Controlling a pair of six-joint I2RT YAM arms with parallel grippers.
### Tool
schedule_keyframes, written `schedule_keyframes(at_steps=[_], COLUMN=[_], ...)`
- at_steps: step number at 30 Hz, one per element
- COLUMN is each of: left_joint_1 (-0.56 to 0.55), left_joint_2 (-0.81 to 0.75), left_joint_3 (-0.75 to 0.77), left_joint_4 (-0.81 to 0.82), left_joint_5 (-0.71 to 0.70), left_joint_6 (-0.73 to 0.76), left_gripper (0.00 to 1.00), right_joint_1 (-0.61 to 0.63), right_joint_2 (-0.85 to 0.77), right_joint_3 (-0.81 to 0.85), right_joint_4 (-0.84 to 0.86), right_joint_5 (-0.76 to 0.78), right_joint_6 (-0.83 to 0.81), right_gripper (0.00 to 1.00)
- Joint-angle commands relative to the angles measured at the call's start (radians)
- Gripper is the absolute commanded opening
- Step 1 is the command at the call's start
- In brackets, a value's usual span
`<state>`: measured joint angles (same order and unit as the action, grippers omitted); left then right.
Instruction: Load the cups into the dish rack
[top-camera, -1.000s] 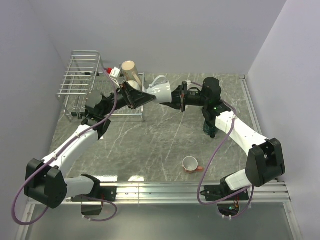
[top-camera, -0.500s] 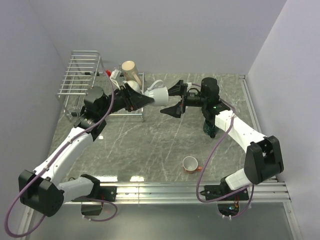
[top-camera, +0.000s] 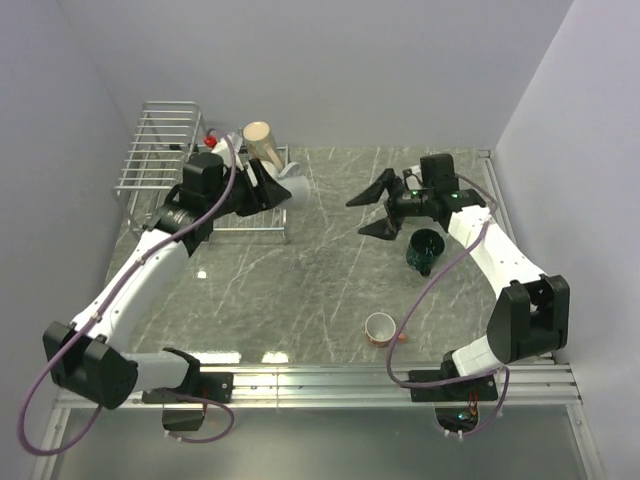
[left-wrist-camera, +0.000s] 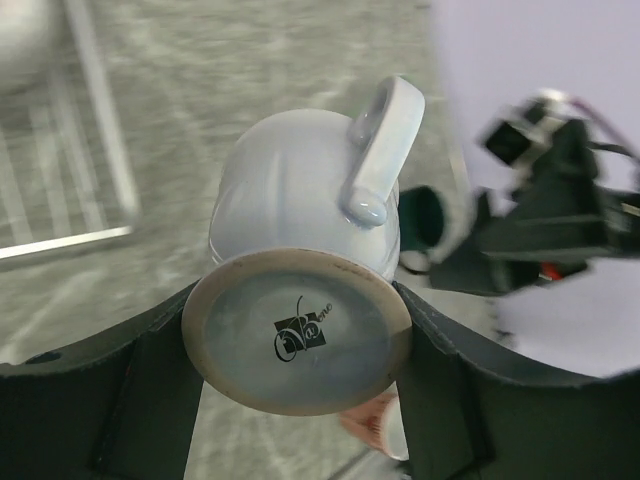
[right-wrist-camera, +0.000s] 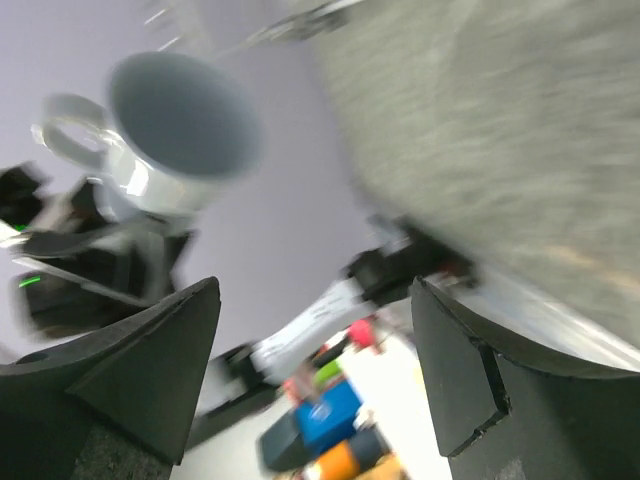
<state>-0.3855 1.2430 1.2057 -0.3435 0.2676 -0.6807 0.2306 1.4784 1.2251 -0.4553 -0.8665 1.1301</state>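
My left gripper (top-camera: 280, 190) is shut on the base of a pale blue mug (top-camera: 293, 190) and holds it on its side in the air over the right end of the silver dish rack (top-camera: 150, 160). In the left wrist view the mug (left-wrist-camera: 300, 200) fills the gap between the fingers of the gripper (left-wrist-camera: 297, 330), handle up. A tall beige cup (top-camera: 262, 140) stands in the rack. My right gripper (top-camera: 356, 218) is open and empty, mid-table; from its wrist view (right-wrist-camera: 315, 290) the held mug (right-wrist-camera: 170, 130) shows mouth-on. A dark green cup (top-camera: 425, 245) and a small orange-red cup (top-camera: 380, 327) sit on the table.
The rack's taller barred section (top-camera: 165, 125) stands at the back left by the wall. The dark green cup (left-wrist-camera: 425, 215) and the orange-red cup (left-wrist-camera: 375, 425) also show in the left wrist view. A metal rail (top-camera: 380, 378) runs along the near edge.
The right gripper let go of the pale blue mug, opened and drew back to the right. The left gripper kept the mug and pulled it left toward the rack.
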Motion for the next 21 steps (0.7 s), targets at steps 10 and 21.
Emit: schedule_keyframes(at_steps=[10,21], left_joint_1=[0.007,0.013], left_joint_2=[0.280,0.516], left_joint_3=[0.311,0.430], left_joint_4=[-0.307,-0.411], left_joint_5=[-0.405,-0.487], left_joint_6=[0.208,0.196], left_gripper=[0.00,0.00], right_joint_1=[-0.080,-0.114], right_joint_2=[-0.093,-0.127], right_joint_3=[-0.114,-0.165], right_joint_4=[-0.287,-0.301], right_joint_5=[0.136,0.132], right_joint_6=[-0.325,-0.363], right_gripper=[0.83,0.82])
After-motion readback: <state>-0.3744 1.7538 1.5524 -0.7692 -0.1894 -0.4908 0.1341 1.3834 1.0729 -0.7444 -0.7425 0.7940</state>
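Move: The pale blue cup is already in the left hand. Its free spot in the dish rack, the near right corner, lies about 8 cm ahead, 6 cm left and 22 cm below. The white cup sits some 7 cm beyond that spot, the tall beige mug about 15 cm beyond it. From the empty right hand, the dark green cup lies about level, 17 cm to the right and 21 cm down; the green cup is 12 cm ahead and 14 cm right. The pale blue cup, kept in the left fingers' unchanged grip, is carried down some 14 cm and forward and left about 7 cm each towards the rack's near right corner, while the wrist swings round about 45 degrees so fingers and cup mouth tip steeply down. The right hand, staying open, sinks about 7 cm, moving right and a little back, its fingers tipping down some 15 degrees. ##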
